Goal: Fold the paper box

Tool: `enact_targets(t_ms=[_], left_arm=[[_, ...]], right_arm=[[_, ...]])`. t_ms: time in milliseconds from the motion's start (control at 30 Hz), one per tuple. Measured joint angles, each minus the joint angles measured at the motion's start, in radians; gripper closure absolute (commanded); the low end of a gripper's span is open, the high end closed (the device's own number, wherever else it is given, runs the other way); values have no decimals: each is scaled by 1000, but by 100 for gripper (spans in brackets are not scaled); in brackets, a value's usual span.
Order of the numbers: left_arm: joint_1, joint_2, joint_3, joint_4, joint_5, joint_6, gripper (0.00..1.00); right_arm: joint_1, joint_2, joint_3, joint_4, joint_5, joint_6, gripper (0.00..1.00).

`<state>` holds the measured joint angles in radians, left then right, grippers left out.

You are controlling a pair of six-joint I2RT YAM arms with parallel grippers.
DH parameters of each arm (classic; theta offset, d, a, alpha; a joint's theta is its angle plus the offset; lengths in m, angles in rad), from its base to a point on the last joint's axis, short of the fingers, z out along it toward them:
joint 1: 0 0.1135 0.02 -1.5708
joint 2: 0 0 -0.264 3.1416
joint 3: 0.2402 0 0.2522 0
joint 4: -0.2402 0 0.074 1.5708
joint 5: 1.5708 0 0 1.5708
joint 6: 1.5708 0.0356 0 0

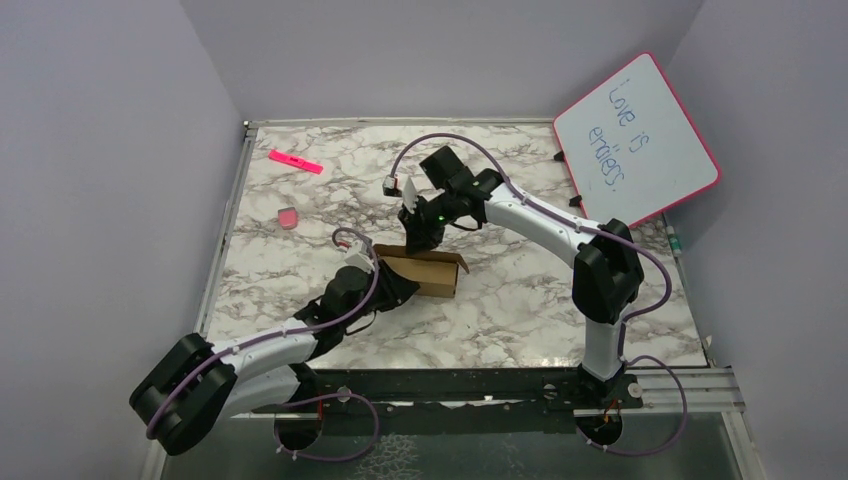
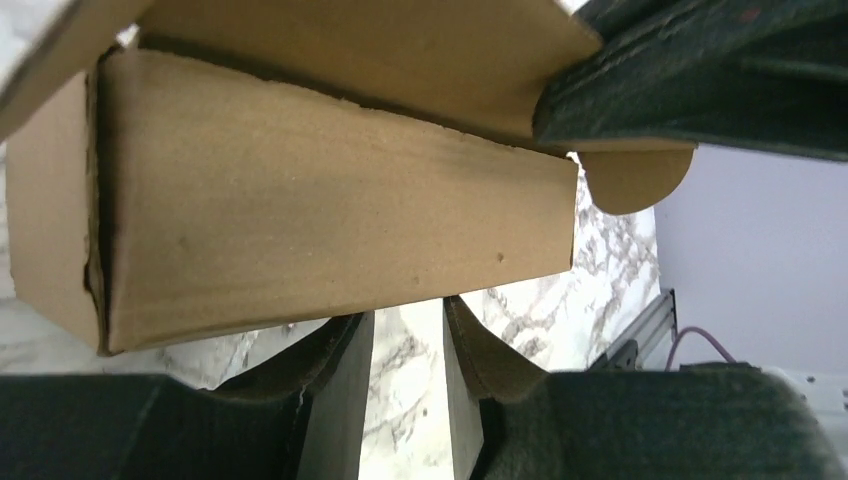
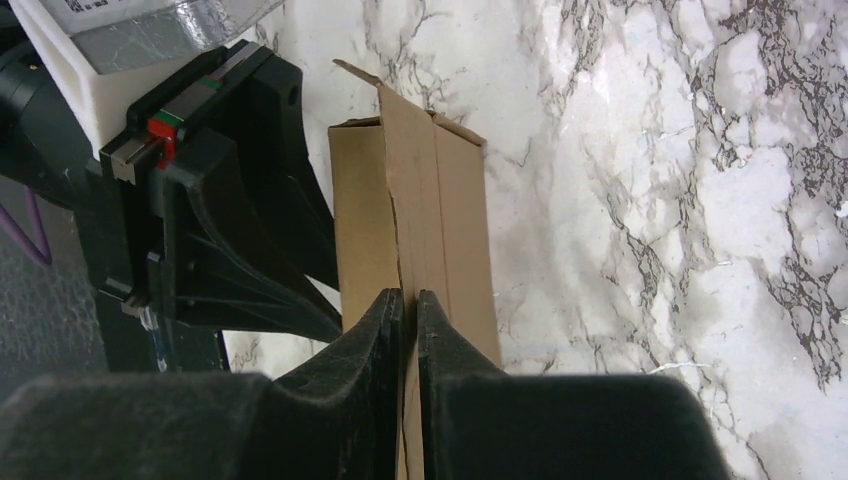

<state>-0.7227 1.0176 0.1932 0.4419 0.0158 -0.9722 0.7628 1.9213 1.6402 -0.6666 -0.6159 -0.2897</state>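
The paper box (image 1: pixel 428 270) is a small brown cardboard box lying on the marble table, and its long side fills the left wrist view (image 2: pixel 320 220). My left gripper (image 1: pixel 388 285) sits at the box's near left side. Its fingers are apart with bare table showing between them and their tips touch the box's lower edge (image 2: pixel 405 312). My right gripper (image 1: pixel 418 238) comes down on the far top edge. It is shut on a thin upright cardboard flap of the box (image 3: pixel 410 297). A rounded tab (image 2: pixel 635 180) sticks out below the right fingers.
A pink-framed whiteboard (image 1: pixel 635 140) leans at the back right. A pink marker (image 1: pixel 296 161) and a pink eraser (image 1: pixel 287 217) lie at the back left. A metal rail (image 1: pixel 480 385) runs along the near edge. Walls enclose the table on three sides.
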Motion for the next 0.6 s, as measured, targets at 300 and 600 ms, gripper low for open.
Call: enact_targets(t_ms=[300,600], left_arm=[[-33,119,30,119,-100,51,67],[-34,167,32,207,-154,90,62]], right_arm=[[2,-6,2,-9,47,-30,74],[4,-46,-29,14,146,-6,51]])
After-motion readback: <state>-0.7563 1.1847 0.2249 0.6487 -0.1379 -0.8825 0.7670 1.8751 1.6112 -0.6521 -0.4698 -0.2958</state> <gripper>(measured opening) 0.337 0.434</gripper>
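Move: The left fingertips are at the near wall of the paper box. From that hand, the box's middle lies about 5 cm ahead, neither left nor right, at roughly its own height. The box's long eared flap runs crosswise some 7 cm ahead and 4 cm higher. The right hand has this flap pinched right at its fingertips; from there, the box's middle is about 4 cm back, 1 cm to the right and 5 cm below. Bearing on the near wall of the box, the left fingertips push it forward about 3 cm, easing off towards the end, their opening unchanged while the tips tilt up some 10 degrees. The right hand lets go of the eared flap, its fingers spreading around it as it draws a couple of centimetres forward and to the right. ##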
